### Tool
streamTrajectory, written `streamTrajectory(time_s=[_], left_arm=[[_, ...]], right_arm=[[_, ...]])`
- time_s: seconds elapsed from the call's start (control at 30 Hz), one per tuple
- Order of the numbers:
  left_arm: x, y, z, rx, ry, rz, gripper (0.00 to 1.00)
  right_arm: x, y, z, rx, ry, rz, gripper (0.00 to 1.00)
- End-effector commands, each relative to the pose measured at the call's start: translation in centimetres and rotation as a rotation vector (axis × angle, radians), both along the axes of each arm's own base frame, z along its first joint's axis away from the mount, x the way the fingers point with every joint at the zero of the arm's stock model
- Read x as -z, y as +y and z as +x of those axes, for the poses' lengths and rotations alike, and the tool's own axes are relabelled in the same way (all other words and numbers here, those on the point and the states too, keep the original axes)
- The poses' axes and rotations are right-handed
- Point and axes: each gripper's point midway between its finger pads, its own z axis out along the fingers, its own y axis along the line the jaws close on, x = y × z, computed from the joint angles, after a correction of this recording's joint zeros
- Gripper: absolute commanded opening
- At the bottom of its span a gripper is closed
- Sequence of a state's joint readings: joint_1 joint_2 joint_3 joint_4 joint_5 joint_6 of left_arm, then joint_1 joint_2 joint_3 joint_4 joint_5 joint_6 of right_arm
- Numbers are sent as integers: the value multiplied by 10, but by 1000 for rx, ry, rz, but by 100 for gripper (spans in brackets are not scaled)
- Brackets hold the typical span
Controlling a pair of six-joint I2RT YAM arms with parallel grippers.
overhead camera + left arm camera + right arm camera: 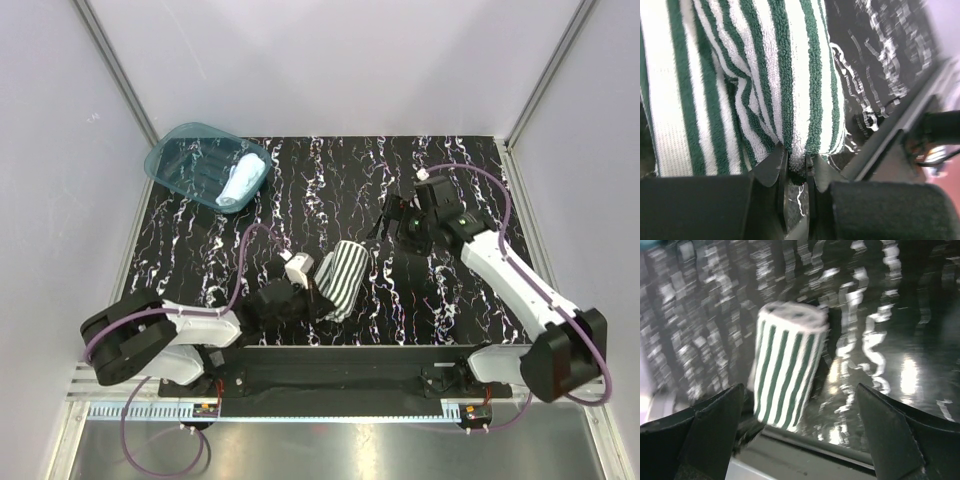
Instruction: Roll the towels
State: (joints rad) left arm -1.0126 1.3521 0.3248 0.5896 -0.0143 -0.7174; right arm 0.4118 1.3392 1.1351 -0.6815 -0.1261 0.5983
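The green-and-white striped towel (346, 277) lies rolled into a thick cylinder on the black marbled table (330, 190), near its front middle. My left gripper (320, 296) is shut on a fold of cloth at the roll's near end; in the left wrist view the fingers (775, 167) pinch that fold of the striped towel (740, 75). My right gripper (399, 222) hangs open to the right of the roll and apart from it. In the right wrist view the striped towel (787, 370) stands ahead of that wide-open gripper (799, 390). The pale blue towel (241, 181) lies rolled in the bin.
A clear teal plastic bin (190, 160) sits at the table's back left corner. A black rail (340, 365) runs along the table's near edge between the arm bases. White walls with metal corner posts close in the back and sides.
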Motion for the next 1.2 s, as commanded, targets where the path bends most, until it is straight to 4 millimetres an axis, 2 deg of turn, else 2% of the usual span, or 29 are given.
streamTrajectory(time_s=[0.0,0.07,0.1,0.13,0.2,0.23,0.27,0.3,0.33,0.4,0.6,0.67,0.7,0.9,1.17], left_arm=[[-11,-1,-13,38,101,-166,0],[-16,5,-14,33,131,-252,0],[-9,8,-15,31,163,-261,0],[-25,8,-7,15,154,-354,0],[-9,16,-15,22,231,-371,0],[-26,17,-8,27,188,-455,0],[-26,20,-13,36,230,-485,0],[-13,23,-15,19,279,-479,0],[-24,26,-9,1,293,-545,0],[-18,25,-8,2,310,-533,0],[-26,25,-3,2,297,-557,0],[-23,24,-4,7,311,-552,0],[-22,24,-4,5,314,-549,0],[-11,26,-8,8,343,-523,0],[-6,26,-8,5,361,-513,0]], right_arm=[[-20,37,-15,-166,-81,214,100],[-8,43,-23,-181,-74,272,100],[-5,47,-29,-201,-62,305,100],[5,50,-32,-196,-50,340,100],[12,57,-38,-215,-32,395,100],[21,58,-41,-205,-27,426,100],[26,59,-43,-203,-18,439,100],[31,59,-44,-202,-13,448,100],[39,60,-46,-193,-9,464,100],[44,64,-46,-193,-21,490,100],[86,77,-47,-182,-15,511,100],[90,86,-48,-191,-34,523,100],[99,88,-49,-191,-19,513,100],[114,102,-44,-185,-32,529,99],[111,121,-41,-218,-86,569,95]])
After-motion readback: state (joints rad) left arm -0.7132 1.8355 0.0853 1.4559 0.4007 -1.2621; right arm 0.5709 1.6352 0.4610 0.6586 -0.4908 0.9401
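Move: Ahead and to the left hand's right lies the middle of the striped green-and-white towel roll, about 6 cm forward and 4 cm right at the hand's height; its near end is already pinched in the left fingers. From the raised, empty right hand the roll's middle is some 12 cm left, 7 cm back and 13 cm below. The rolled white towel in the bin lies about 20 cm left and 29 cm ahead of the left hand. Sweeping down onto the striped roll, the right hand first drops with a pull back, then works left, ending about 12 cm lower, 11 cm left and 5 cm back, its wide-open fingers around the roll and its wrist levelling by some 30 degrees. The left hand keeps its pinch on the near end, shifting about 3 cm left and slightly down while its wrist tilts and rolls. ##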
